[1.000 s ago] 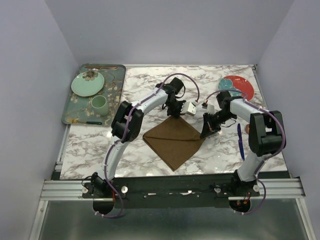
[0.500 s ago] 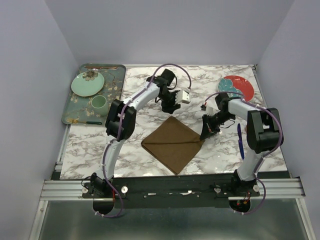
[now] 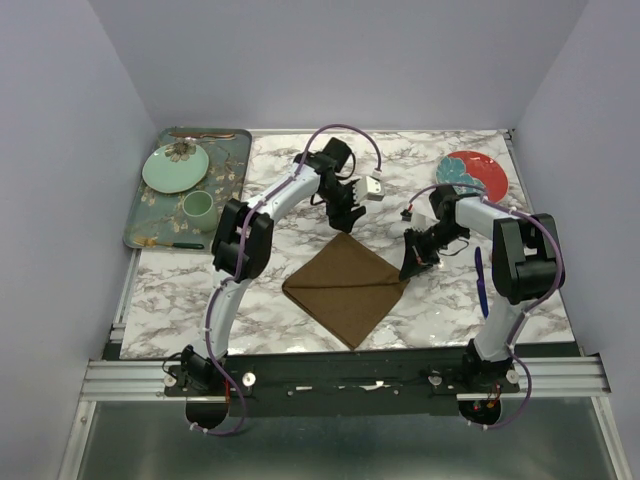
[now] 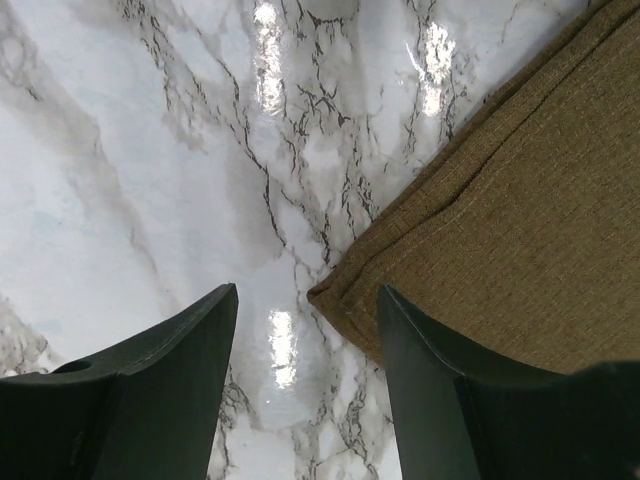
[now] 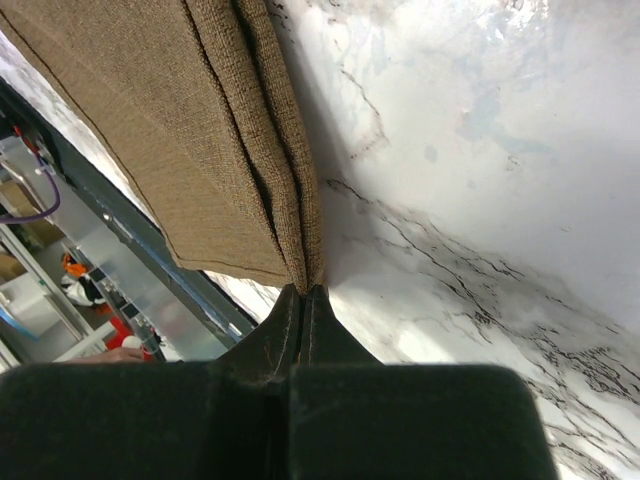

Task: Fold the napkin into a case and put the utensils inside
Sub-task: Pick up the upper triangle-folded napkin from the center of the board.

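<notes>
The brown napkin (image 3: 345, 288) lies folded in a diamond on the marble table (image 3: 280, 170). My left gripper (image 3: 346, 214) hovers open just beyond the cloth's far corner; in the left wrist view the gripper (image 4: 308, 292) has that napkin corner (image 4: 500, 220) lying loose at its tips. My right gripper (image 3: 408, 267) is shut on the right corner, and in the right wrist view its tip (image 5: 305, 290) pinches the layered napkin edge (image 5: 180, 130). A blue-handled utensil (image 3: 481, 283) lies right of the cloth. A thin copper-brown utensil (image 3: 203, 133) rests at the tray's far edge.
A dark green floral tray (image 3: 229, 176) at the back left carries a mint plate (image 3: 175, 167) and a mint cup (image 3: 198, 208). A red plate (image 3: 476, 172) sits at the back right. The table's metal front rail (image 3: 340, 375) runs along the near edge.
My left gripper let go of the napkin's far corner, opened and drew back towards the far side. The cloth settled flat. The right gripper stayed shut on the right corner.
</notes>
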{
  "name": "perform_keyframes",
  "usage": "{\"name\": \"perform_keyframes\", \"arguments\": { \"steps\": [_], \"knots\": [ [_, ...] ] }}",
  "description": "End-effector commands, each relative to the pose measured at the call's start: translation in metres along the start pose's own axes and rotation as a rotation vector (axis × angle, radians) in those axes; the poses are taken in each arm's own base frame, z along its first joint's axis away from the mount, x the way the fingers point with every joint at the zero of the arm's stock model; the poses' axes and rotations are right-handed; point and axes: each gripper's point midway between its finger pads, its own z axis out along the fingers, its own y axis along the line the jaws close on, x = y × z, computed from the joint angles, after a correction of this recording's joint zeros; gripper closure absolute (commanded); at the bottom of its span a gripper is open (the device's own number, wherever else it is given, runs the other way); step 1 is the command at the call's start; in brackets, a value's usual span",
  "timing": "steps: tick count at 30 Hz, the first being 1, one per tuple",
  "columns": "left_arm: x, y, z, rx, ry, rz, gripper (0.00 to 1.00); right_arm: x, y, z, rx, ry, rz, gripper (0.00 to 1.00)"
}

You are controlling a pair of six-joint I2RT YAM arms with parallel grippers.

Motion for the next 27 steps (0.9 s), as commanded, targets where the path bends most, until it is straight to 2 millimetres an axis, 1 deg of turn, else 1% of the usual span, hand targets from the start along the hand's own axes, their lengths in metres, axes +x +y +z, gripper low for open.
{"name": "perform_keyframes", "arguments": {
  "steps": [1, 8, 10, 12, 16, 18, 22, 23, 25, 26, 27],
  "knots": [
    [0.004, -0.009, 0.01, 0.042, 0.0, -0.148, 0.34, -0.004, 0.001, 0.0, -0.003, 0.007, -0.013, 0.99],
    [0.023, -0.013, 0.019, 0.035, 0.065, -0.269, 0.35, -0.004, 0.0, 0.001, -0.003, 0.011, -0.011, 0.99],
    [0.032, -0.013, 0.023, 0.027, 0.091, -0.297, 0.35, -0.004, 0.0, 0.001, -0.005, 0.014, -0.01, 0.99],
    [0.039, -0.012, 0.026, 0.019, 0.115, -0.309, 0.36, -0.005, 0.0, 0.001, -0.005, 0.014, -0.01, 0.99],
    [0.047, -0.011, 0.029, 0.009, 0.143, -0.323, 0.38, -0.005, 0.0, 0.001, -0.006, 0.016, -0.009, 0.99],
    [0.051, -0.014, 0.03, 0.015, 0.152, -0.326, 0.41, -0.005, 0.0, 0.001, -0.004, 0.019, -0.009, 0.99],
    [0.055, -0.026, 0.032, 0.03, 0.178, -0.302, 0.48, -0.006, 0.0, 0.001, -0.006, 0.019, 0.001, 0.99],
    [0.06, -0.033, 0.035, 0.035, 0.208, -0.293, 0.51, -0.007, 0.0, 0.001, -0.009, 0.017, 0.001, 0.99],
    [0.062, -0.039, 0.035, 0.04, 0.223, -0.288, 0.54, -0.009, 0.001, 0.001, -0.012, 0.016, 0.004, 0.99],
    [0.066, -0.045, 0.038, 0.049, 0.237, -0.293, 0.58, -0.011, 0.001, 0.001, -0.011, 0.012, 0.004, 0.99],
    [0.07, -0.046, 0.038, 0.044, 0.252, -0.294, 0.6, -0.011, 0.001, 0.001, -0.009, 0.012, 0.003, 0.99]
  ]
}}
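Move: The napkin's upper corner lies about 5 cm below my left hand, roughly 1 cm nearer me and 1 cm to the left. From that hand, the napkin's left corner is some 14 cm back and 14 cm left, and its right corner some 12 cm back and 12 cm right, both about 5 cm lower. From my right hand, the upper corner lies around 12 cm ahead, 13 cm left and 2 cm below. I sink my left hand about 4 cm onto the napkin's upper corner, easing back 1 to 2 cm and turning the wrist some 15 degrees, largely counter-clockwise. Low over the table, with one fingertip on either side of the corner, I start narrowing the fingers around the cloth without shutting them. My right hand stays put, its shut fingertips still on the right corner. ##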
